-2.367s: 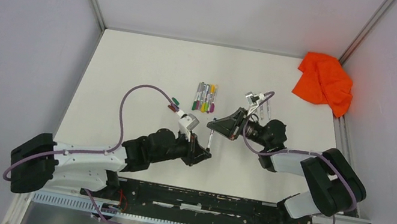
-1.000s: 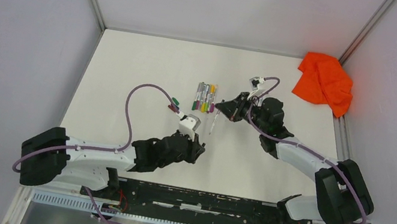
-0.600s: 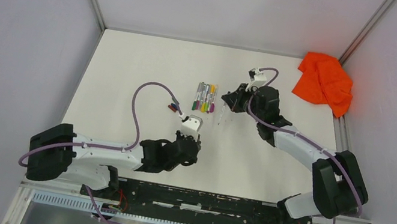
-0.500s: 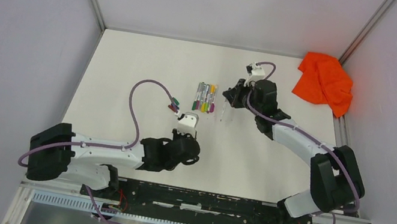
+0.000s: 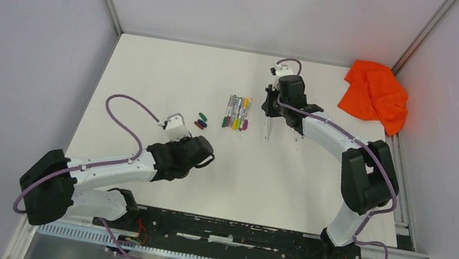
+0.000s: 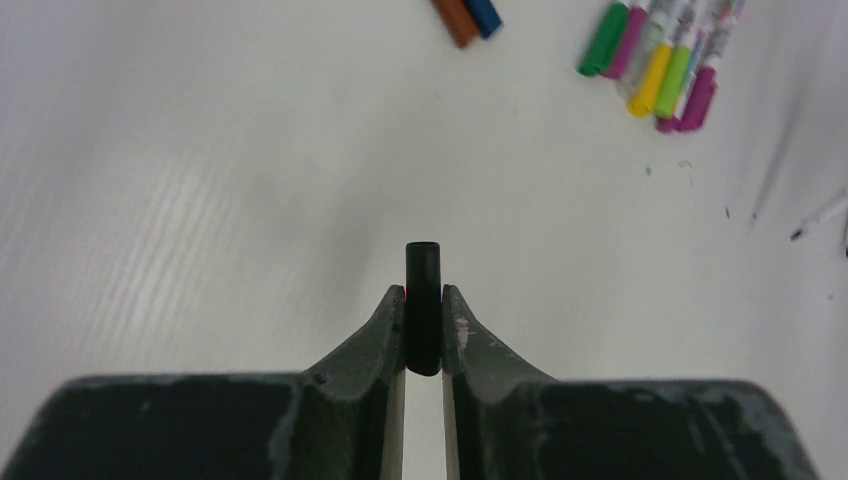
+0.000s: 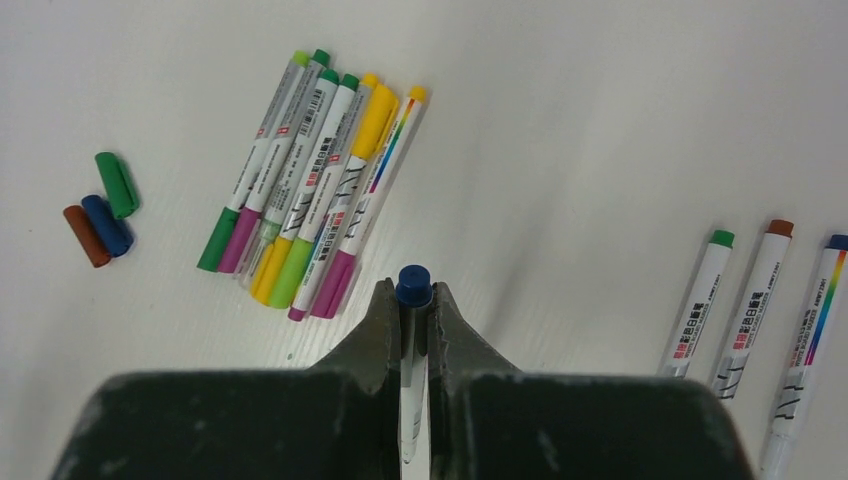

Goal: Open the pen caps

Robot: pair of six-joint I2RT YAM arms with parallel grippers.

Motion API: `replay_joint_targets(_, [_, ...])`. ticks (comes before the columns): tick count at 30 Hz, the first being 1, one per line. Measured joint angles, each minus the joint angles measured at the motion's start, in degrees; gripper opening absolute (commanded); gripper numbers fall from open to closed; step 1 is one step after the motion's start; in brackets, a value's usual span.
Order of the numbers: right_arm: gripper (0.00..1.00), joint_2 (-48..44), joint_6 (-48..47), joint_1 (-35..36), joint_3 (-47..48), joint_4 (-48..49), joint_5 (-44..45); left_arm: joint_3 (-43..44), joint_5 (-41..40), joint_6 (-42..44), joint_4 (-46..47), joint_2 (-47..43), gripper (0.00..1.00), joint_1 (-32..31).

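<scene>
My left gripper point(image 6: 424, 300) is shut on a short black pen cap point(image 6: 423, 300), held above bare table; in the top view this gripper point(image 5: 203, 154) sits left of centre. My right gripper point(image 7: 414, 300) is shut on a grey-white pen point(image 7: 413, 380) with a blue end point(image 7: 414, 284). In the top view that gripper point(image 5: 268, 108) hangs just right of a row of capped pens point(image 5: 236, 112). The row point(image 7: 310, 190) has green, purple, yellow and magenta caps. Three loose pen caps point(image 7: 105, 210), green, blue and brown, lie to its left.
Three uncapped pens point(image 7: 750, 305) lie side by side on the table right of my right gripper. An orange cloth point(image 5: 375, 92) is crumpled in the far right corner. The loose caps point(image 5: 200, 122) lie just beyond my left gripper.
The left arm has drawn back and swung left with the black cap. The right arm has carried the pen farther away, to just right of the capped row.
</scene>
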Motion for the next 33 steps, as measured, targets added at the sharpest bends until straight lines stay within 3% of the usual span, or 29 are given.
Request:
replay_joint_targets(4, [0.00,3.3,-1.6,-0.2,3.4,-3.6,1.3,-4.5,5.1,-3.1,0.5,-4.6,0.02,9.0])
replay_joint_targets(7, [0.00,4.8,-2.3,-0.6,4.9,-5.4,1.7,-4.7,8.0,-4.3,1.0,-4.6,0.02,12.5])
replay_joint_targets(20, [0.00,9.8,-4.6,-3.6,10.6,-10.0,2.5,-1.3,23.1,-7.8,7.9,9.4,0.02,23.7])
replay_joint_targets(33, [0.01,14.6,-6.6,-5.9,16.3,-14.1,3.1,4.4,28.0,-8.9,10.1,17.5,0.02,29.2])
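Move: The left hand, holding a black cap, has the loose brown cap about 14 cm ahead, 4 cm to its left and 8 cm below. The blue one lies some 2 cm beyond that cap and 1 cm right of it; the capped-pen row is 22 cm ahead of this hand, 7 cm right. The right hand, holding an uncapped pen, has the green-ended loose pen 10 cm right, 2 cm ahead, 11 cm below, the brown-ended pen 3 cm farther right and the capped-pen row 8 cm left. Left at first by about 4 cm, then forward and down, the left hand carries the black cap towards the loose caps, tipping steeper and swinging counter-clockwise some 20 degrees, and levels off at the end. Meanwhile the right hand eases forward, right and down, about 5 cm each way, taking the uncapped pen towards the laid-out pens. Both grips stay shut. ##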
